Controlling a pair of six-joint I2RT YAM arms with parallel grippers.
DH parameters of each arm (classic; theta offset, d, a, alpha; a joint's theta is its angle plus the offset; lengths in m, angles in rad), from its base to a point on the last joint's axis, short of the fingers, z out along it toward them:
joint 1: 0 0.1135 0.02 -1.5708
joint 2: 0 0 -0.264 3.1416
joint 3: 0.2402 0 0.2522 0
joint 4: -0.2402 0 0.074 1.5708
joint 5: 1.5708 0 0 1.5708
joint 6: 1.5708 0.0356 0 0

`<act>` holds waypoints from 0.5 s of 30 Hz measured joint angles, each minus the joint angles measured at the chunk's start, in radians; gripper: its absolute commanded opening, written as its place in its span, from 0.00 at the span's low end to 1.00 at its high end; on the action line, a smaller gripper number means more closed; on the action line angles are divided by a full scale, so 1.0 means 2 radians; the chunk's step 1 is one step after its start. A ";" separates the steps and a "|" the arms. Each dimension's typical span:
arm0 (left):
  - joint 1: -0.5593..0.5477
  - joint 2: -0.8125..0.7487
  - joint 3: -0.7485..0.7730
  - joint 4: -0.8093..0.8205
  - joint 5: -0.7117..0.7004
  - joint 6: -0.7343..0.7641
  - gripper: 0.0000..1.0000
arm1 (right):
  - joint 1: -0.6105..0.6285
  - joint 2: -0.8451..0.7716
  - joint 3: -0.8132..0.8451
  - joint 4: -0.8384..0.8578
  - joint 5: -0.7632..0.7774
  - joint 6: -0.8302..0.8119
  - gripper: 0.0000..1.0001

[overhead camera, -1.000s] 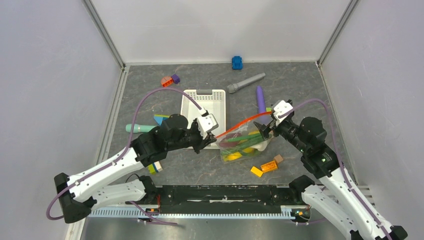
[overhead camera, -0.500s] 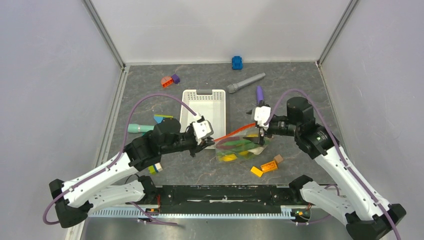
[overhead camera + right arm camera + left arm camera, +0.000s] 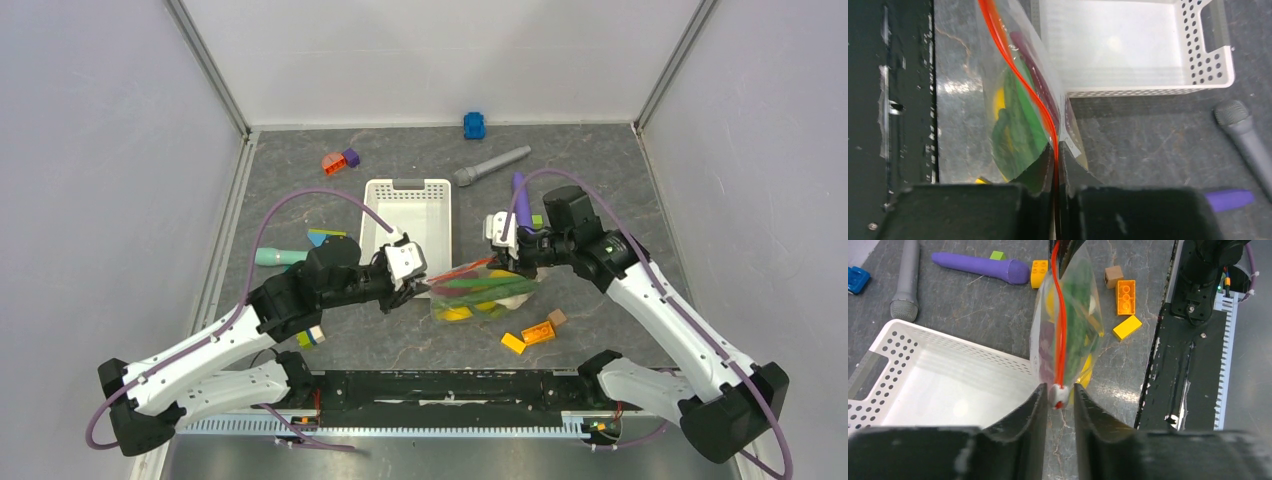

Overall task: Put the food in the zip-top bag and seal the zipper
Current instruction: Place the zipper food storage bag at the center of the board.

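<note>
The clear zip-top bag [image 3: 482,292] hangs low between my two grippers, just right of the basket. The food [image 3: 470,296] is inside it: green [image 3: 1078,305], yellow and purple-red pieces. The orange-red zipper [image 3: 1061,330] runs straight from one gripper to the other. My left gripper [image 3: 1059,393] stands narrowly round the white slider [image 3: 1059,396] at the zipper's left end, with only a sliver of gap beside it. My right gripper [image 3: 1055,156] is shut on the zipper [image 3: 1023,85] partway along. In the top view the left gripper [image 3: 418,285] and the right gripper [image 3: 512,262] are both at the bag.
A white slotted basket [image 3: 408,185] stands behind the bag. A purple cylinder [image 3: 521,198] and a grey microphone [image 3: 492,165] lie at the back right. Orange and yellow blocks [image 3: 538,333] lie in front of the bag. A teal handle [image 3: 278,257] lies at the left.
My right gripper has swung left from the bag's right end and closed on the zipper partway along. The zipper sits lower and flatter. My left gripper's jaws have eased slightly.
</note>
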 measured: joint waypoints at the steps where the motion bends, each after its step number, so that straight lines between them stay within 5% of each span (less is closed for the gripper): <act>1: 0.000 0.000 0.000 0.001 0.000 0.002 0.95 | 0.000 0.005 0.002 -0.005 0.000 -0.002 0.00; 8: 0.000 -0.001 0.002 0.005 -0.032 0.005 1.00 | 0.000 -0.001 0.028 0.012 0.015 0.024 0.00; 15: 0.000 -0.047 0.008 0.026 -0.102 -0.039 1.00 | 0.001 -0.013 0.106 0.068 0.149 0.115 0.00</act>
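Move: The bag's zipper already lies between the right fingers, with its other end still in the left ones. The food-filled bag hangs about 10 cm below the right hand and 2 cm back, some 12 cm right of the left hand, 2 cm ahead and 13 cm below. From the right hand, the white tray's middle is about 18 cm ahead, 17 cm left; the yellow block 7 cm back, 7 cm right; the orange block 5 cm back, 13 cm right, all some 17 cm down. Up and forward goes the right hand, about 11 cm up and 6 cm out, once its nearly shut fingers have closed fully on the zipper; it swings some 20 degrees clockwise and tips up a little as it carries the bag off. The left fingers spread wide and let go of the zipper's end, then that hand backs off about 5 cm, mostly up, also left and forward. ##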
